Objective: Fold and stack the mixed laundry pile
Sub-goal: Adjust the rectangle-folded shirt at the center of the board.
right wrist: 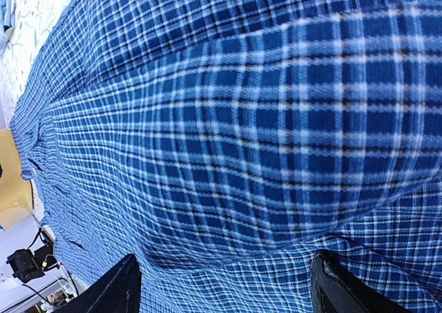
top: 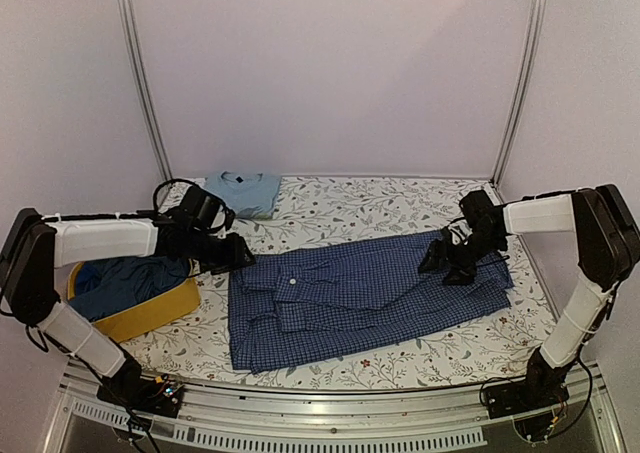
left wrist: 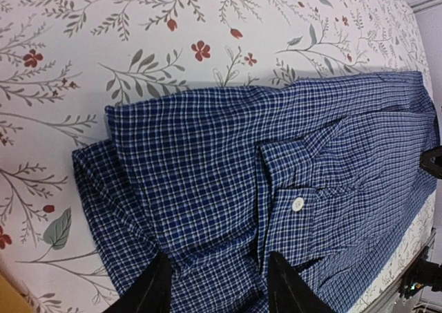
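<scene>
The navy-and-white checked shirt (top: 355,298) lies spread across the middle of the floral table cover, collar end to the right. My left gripper (top: 240,253) is open at its upper left corner; in the left wrist view the gripper (left wrist: 217,285) has its fingers apart above a sleeve cuff and a white button (left wrist: 298,204). My right gripper (top: 445,263) is open over the shirt's right end; in the right wrist view the gripper (right wrist: 221,289) has its fingers wide apart over a raised fold of checked cloth (right wrist: 276,119). A folded light blue T-shirt (top: 242,191) lies at the back left. Dark blue clothes (top: 125,278) fill the basket.
A yellow fabric basket (top: 160,313) stands at the left under my left arm. The floral table cover (top: 360,208) shows bare behind the shirt and along the front edge. Metal frame posts (top: 140,73) rise at both back corners.
</scene>
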Available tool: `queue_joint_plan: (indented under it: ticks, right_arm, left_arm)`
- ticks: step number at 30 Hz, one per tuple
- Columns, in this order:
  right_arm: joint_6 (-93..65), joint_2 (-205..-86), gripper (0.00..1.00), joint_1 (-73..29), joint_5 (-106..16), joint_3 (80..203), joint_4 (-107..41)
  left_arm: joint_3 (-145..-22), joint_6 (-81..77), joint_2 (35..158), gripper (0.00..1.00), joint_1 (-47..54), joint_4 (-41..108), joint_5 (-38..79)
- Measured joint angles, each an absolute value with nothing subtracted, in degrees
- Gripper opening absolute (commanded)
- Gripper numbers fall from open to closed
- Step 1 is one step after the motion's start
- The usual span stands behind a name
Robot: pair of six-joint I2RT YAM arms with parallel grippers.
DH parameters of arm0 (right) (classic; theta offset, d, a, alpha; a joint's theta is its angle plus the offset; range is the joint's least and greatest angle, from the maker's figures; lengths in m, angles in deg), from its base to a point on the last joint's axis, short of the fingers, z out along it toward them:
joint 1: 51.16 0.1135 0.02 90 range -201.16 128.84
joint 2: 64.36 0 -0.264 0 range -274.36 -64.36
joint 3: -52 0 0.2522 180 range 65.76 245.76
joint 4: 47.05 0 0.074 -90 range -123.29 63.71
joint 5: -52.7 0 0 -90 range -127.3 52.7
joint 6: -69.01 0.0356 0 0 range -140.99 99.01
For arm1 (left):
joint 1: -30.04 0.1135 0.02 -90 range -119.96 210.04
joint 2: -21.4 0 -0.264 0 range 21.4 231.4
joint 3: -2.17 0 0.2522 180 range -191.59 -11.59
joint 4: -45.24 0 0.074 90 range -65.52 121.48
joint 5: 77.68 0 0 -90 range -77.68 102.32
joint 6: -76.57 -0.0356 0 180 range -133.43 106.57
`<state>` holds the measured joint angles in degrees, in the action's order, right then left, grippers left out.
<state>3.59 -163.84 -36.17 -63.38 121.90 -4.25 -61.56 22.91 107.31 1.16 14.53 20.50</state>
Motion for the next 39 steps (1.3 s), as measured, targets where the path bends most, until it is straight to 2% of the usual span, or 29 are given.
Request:
queue_joint_plan:
  ticks: [9, 15, 19, 21, 23, 39]
  right_arm:
    - [-0.46, -159.01, 0.82, -36.20, -62.92, 121.84, -1.81]
    - [-1.59, -157.90, 0.82, -36.22, -62.92, 121.20, -1.57]
    - [-1.59, -157.92, 0.82, -36.22, -62.92, 120.20, -1.52]
    - [-1.57, -157.96, 0.82, -36.22, -62.92, 119.74, -1.59]
    - [-1.53, -158.05, 0.82, -36.24, -62.94, 119.37, -1.68]
    - [-0.61, -160.13, 0.82, -39.50, -63.47, 118.05, -2.96]
  left_arm:
    - [-56.14, 28.70, 103.72, 0.46, 0.85, 10.18, 20.94]
    - [-56.17, 29.27, 107.44, 0.38, 0.79, 10.85, 21.88]
    - [-56.19, 29.36, 110.85, 0.24, 0.44, 11.42, 22.80]
    - [-56.23, 29.49, 111.57, 0.10, 0.24, 11.68, 23.26]
    - [-56.49, 29.03, 111.79, 0.00, -0.11, 11.82, 23.67]
    - [-56.21, 27.17, 101.73, 0.00, -2.78, 7.90, 27.98]
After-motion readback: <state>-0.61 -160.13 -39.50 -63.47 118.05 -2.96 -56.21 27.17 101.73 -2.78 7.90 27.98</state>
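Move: The near edge of the checked shirt's upper layer, at the shirt's left end, lies about 5 cm back from the left hand and 7 cm below, neither to its left nor right. The cuff button is roughly 9 cm to the hand's right, 3 cm back and 8 cm below; the yellow basket's middle is some 24 cm to its left and 5 cm back. From the right hand that layer edge is about 42 cm to the left, 4 cm back and 1 cm lower. Bring the half-open left gripper back about 5 cm and down some 6 cm onto the upper layer's near edge, tipping the fingers about 15 degrees steeper, and shut it to pinch the cloth; then raise the pinched edge about 5 cm, easing back another 2 cm. Lift the open right gripper about 3 cm over the shirt's right end, then lower it again while easing slightly back and right. ##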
